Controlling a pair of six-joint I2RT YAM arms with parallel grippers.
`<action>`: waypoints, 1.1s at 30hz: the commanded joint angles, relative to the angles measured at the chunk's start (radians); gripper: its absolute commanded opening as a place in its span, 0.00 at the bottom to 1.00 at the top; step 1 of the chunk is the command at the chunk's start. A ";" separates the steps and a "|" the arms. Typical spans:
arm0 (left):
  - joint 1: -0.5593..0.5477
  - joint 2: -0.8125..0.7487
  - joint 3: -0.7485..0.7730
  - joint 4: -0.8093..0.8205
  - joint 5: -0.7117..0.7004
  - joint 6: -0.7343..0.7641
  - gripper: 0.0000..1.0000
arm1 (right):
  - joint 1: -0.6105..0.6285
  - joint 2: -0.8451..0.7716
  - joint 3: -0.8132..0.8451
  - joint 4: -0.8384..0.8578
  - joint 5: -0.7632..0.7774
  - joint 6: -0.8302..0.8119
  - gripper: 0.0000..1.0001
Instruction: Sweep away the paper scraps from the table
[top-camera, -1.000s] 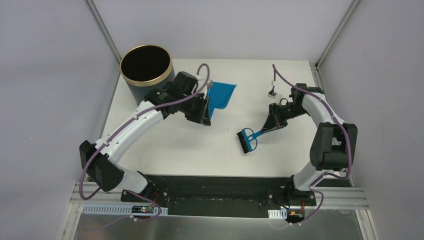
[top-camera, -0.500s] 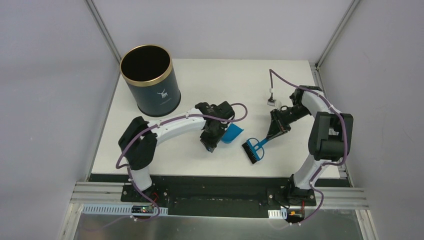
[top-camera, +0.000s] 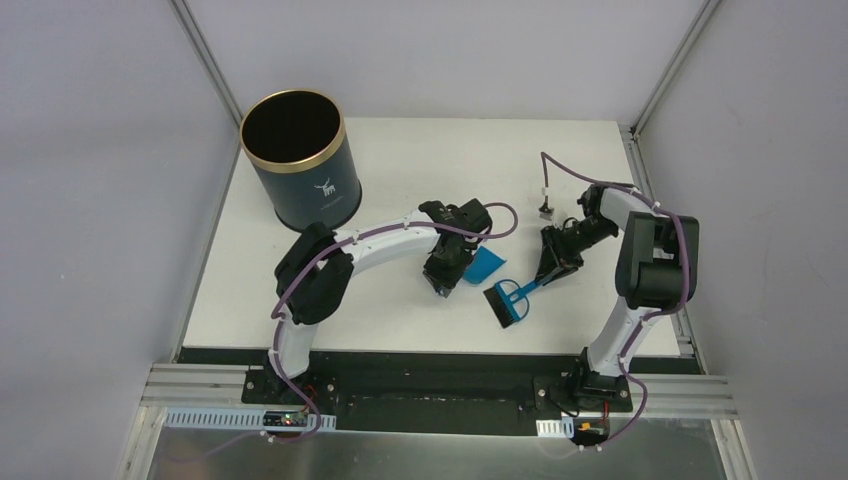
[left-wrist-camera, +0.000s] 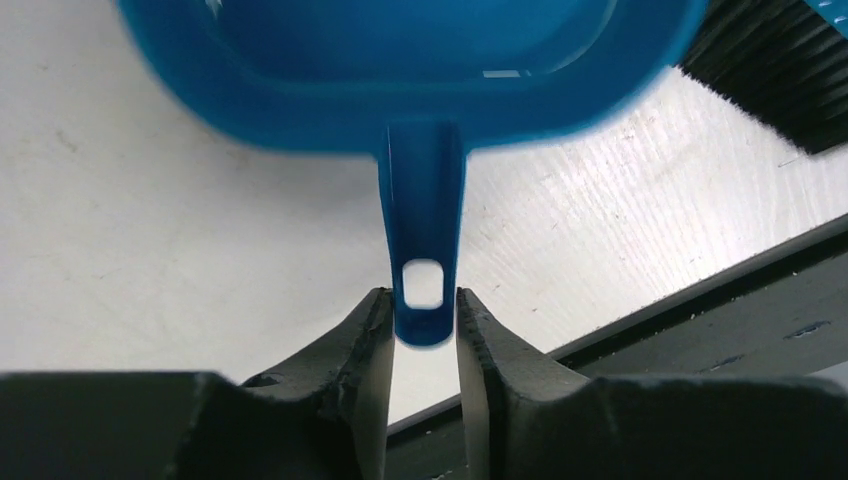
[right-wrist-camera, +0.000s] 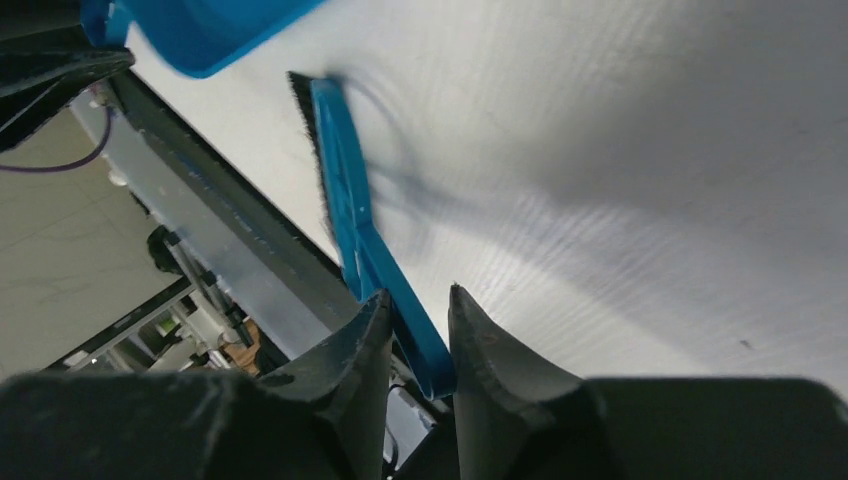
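The blue dustpan (top-camera: 486, 264) lies on the white table (top-camera: 420, 170) near the front middle. My left gripper (top-camera: 441, 283) is opening around the tip of the dustpan's handle (left-wrist-camera: 422, 300). Just to the right, the blue brush (top-camera: 506, 300) rests bristles-down on the table. My right gripper (top-camera: 549, 274) stands slightly open around the brush handle (right-wrist-camera: 400, 310), which crosses the gap slantwise and loose. In the left wrist view the brush's black bristles (left-wrist-camera: 775, 80) lie close by the dustpan (left-wrist-camera: 400, 60). No paper scraps show in any view.
The dark navy, gold-rimmed bin (top-camera: 300, 160) stands at the table's back left corner. The black rail (top-camera: 400, 356) runs along the front edge, close below the dustpan and brush. The right arm's cable (top-camera: 545, 205) loops over the table's right half.
The left arm brought the dustpan down beside the brush. The right arm drew the brush slightly toward it and loosened its jaws.
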 joint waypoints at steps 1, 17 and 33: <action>-0.009 0.038 0.051 0.007 -0.012 0.032 0.31 | -0.004 -0.042 -0.019 0.152 0.134 0.081 0.32; 0.120 -0.370 -0.085 -0.006 -0.136 0.087 0.49 | -0.016 -0.395 0.030 0.318 0.336 0.297 1.00; 0.209 -0.829 -0.604 0.442 -0.256 0.189 0.84 | -0.027 -0.717 -0.338 0.860 0.340 0.416 1.00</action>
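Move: The dustpan's handle end is still between the left fingertips, its middle about 6 cm ahead, 5 cm right and 2 cm below. The bin stands roughly 22 cm ahead and 26 cm left of the left hand. The brush handle is still in the right fingers; the brush's middle lies about 6 cm left, 4 cm back and 3 cm below that hand, with the dustpan 16 cm left and 4 cm ahead of it. Dustpan and brush are lowered the last 1–2 cm and let go as both grippers open, the right fully. The left hand then rises some 11 cm off the handle and swings 14 cm left, towards the bin, fingers tipping forward. The right, also withdrawing to its right while opening, climbs and moves about 9 cm forward off the brush, tilting up some 50 degrees and turning clockwise. ##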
